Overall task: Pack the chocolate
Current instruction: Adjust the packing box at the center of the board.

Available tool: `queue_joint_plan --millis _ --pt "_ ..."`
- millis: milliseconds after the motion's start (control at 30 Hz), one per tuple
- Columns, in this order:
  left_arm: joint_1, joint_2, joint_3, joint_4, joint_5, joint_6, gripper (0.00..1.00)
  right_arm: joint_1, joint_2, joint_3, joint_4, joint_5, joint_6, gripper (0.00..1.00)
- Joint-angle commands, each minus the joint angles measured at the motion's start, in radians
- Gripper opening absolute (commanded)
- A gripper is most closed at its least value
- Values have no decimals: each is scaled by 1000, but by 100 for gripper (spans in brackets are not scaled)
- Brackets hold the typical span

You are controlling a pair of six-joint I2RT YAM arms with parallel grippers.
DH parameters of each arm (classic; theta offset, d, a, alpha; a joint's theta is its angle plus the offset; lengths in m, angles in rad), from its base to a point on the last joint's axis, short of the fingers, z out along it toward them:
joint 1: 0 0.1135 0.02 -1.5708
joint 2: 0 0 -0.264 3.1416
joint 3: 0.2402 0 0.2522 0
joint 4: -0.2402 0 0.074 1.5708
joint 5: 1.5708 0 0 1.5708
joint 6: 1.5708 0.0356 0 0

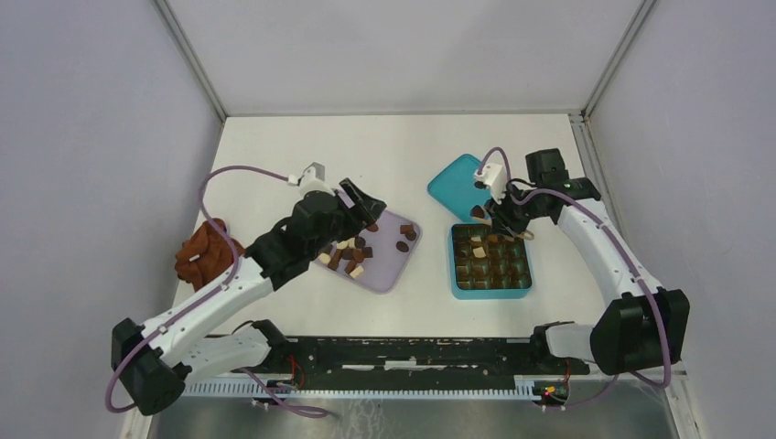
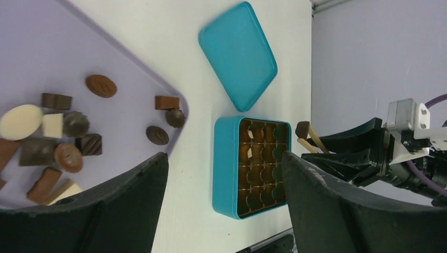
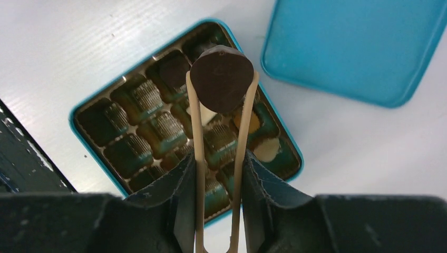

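Several chocolate pieces (image 1: 352, 251) (image 2: 68, 157), dark, mid brown and cream, lie on a lavender tray (image 1: 389, 270) (image 2: 121, 52). My left gripper (image 1: 366, 208) (image 2: 225, 158) hangs open over the tray's far edge, holding nothing. The open teal box (image 1: 455, 261) (image 2: 224, 168) (image 3: 71, 113) has a few pieces in its far cells, such as a cream one (image 3: 266, 149). My right gripper (image 1: 506, 219) (image 3: 219, 158) is shut on wooden tongs (image 3: 198, 137). The tongs pinch a dark round chocolate (image 3: 221, 79) (image 1: 478, 213) above the box's far edge.
The teal lid (image 1: 458, 187) (image 2: 240, 52) (image 3: 358, 47) lies flat just beyond the box. A rust-brown cloth lump (image 1: 206, 254) sits at the table's left edge. A black rail (image 1: 412, 352) runs along the near edge between the arm bases.
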Motion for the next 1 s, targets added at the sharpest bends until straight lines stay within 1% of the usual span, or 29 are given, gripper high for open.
queue_joint_plan --millis 0,133,200,300,400,500,600,867,967 --pt "-34 100 12 187 162 120 83 -95 -53 -26 -65 -10 -112 16" --pt "-130 248 93 173 132 168 79 -176 -77 -54 -82 17 -174 16" --pt "-193 374 155 145 112 190 73 -215 -74 -53 -105 6 -198 16" --pt "-284 547 281 70 46 224 69 -248 -74 -60 -114 -7 -215 16" --pt "-333 694 385 38 61 256 61 -272 -78 -72 -120 -16 -234 16" --pt "-348 805 470 6 78 267 57 -289 -80 -83 -126 -25 -253 16" --pt "-354 877 547 -50 50 264 52 -307 -84 -93 -131 -39 -264 16" --pt "-355 1039 726 -217 -27 267 50 -329 -99 -123 -139 -63 -271 16" --pt "-354 1072 752 -223 -30 277 42 -330 -98 -124 -141 -65 -273 16"
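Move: Some 29 cm to the left hand's right, 2 cm back and 20 cm below it sits the middle of the packing box; the box's left rim is about 8 cm nearer. The chocolate tray lies about 4 cm left of that hand, 7 cm ahead and 23 cm below, and the blue lid about 22 cm farther out than the box. From the right hand, with the tongs already gripping a dark chocolate, the box's middle is about 4 cm back, 1 cm left and 13 cm below. Swinging right about 22 cm off the tray side and sinking some 15 cm, the left hand comes down to the packing box's left rim, turning clockwise and rolling its left side up as its fingers narrow to about half open, one on each side of the rim; contact can't be seen. The right hand keeps hold of the tongs and chocolate, shifting 9 cm right, slightly back and down over the box. ##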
